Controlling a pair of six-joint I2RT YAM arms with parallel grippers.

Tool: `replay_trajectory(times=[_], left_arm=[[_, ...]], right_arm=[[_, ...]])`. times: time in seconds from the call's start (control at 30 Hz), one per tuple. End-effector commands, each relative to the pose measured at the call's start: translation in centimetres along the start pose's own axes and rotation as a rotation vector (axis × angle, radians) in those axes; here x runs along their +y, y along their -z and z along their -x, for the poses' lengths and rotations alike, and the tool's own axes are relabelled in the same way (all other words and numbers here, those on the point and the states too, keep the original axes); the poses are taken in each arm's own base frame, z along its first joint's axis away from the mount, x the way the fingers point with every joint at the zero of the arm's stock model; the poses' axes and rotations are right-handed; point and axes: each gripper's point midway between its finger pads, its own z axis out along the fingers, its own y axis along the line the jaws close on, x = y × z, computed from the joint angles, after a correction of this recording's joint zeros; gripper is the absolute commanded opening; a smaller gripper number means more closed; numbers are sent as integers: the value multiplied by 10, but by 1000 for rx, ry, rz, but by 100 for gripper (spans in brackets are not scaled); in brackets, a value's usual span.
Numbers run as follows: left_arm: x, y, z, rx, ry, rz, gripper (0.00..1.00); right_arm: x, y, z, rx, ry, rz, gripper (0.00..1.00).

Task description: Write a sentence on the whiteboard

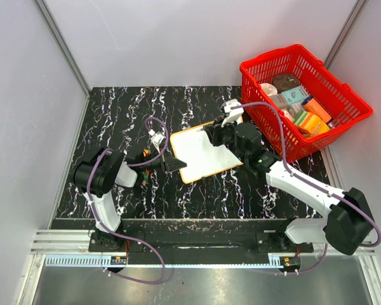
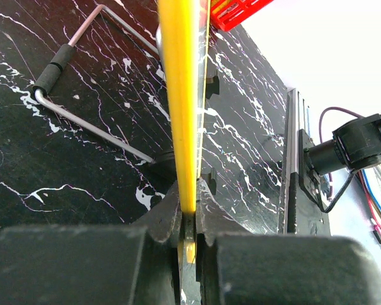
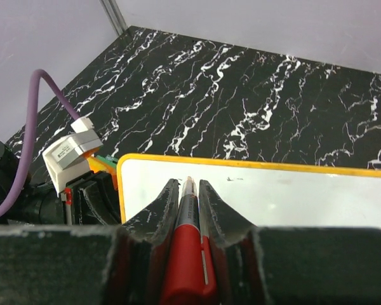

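The whiteboard (image 1: pixel 202 154), white with an orange-yellow rim, lies tilted on the black marbled table. My left gripper (image 1: pixel 173 164) is shut on its left rim. In the left wrist view that rim (image 2: pixel 181 95) runs edge-on into the left gripper (image 2: pixel 189 213). My right gripper (image 1: pixel 218 135) hovers over the board's far part, shut on a red marker (image 3: pixel 189 254) with its tip just above or on the white face (image 3: pixel 292 197). Only a tiny dark mark (image 3: pixel 232 180) shows there; the sentence is not in view.
A red basket (image 1: pixel 349 101) full of packaged goods stands at the back right, close to the right arm. A bent metal wire stand with a black grip (image 2: pixel 57 60) props up the board from behind. Grey walls enclose the table on three sides.
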Motion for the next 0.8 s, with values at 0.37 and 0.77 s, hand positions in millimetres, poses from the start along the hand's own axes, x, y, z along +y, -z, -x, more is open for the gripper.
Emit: replay_trajectory(times=[0.37, 0.77], left_arm=[[29, -9, 6, 97, -22, 73, 26], [4, -4, 36, 78, -124, 142, 70]], right_arm=[[26, -1, 23, -171, 80, 79, 0], [19, 21, 35, -196, 69, 50, 0]])
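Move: The right hand holds the marker. The whiteboard's middle lies about 12 cm below that hand, some 3 cm back and level sideways; the red basket is roughly 30 cm to the right and 9 cm ahead, around 17 cm lower. The left hand pinches the board's left edge, with the board's middle about 9 cm to its right, 4 cm ahead and 4 cm up; the orange box lies 15 cm to its left, level ahead, 5 cm below. Left hand edges 2 cm forward, opening off the whiteboard's edge; right hand goes 2 cm left, then back-right. ##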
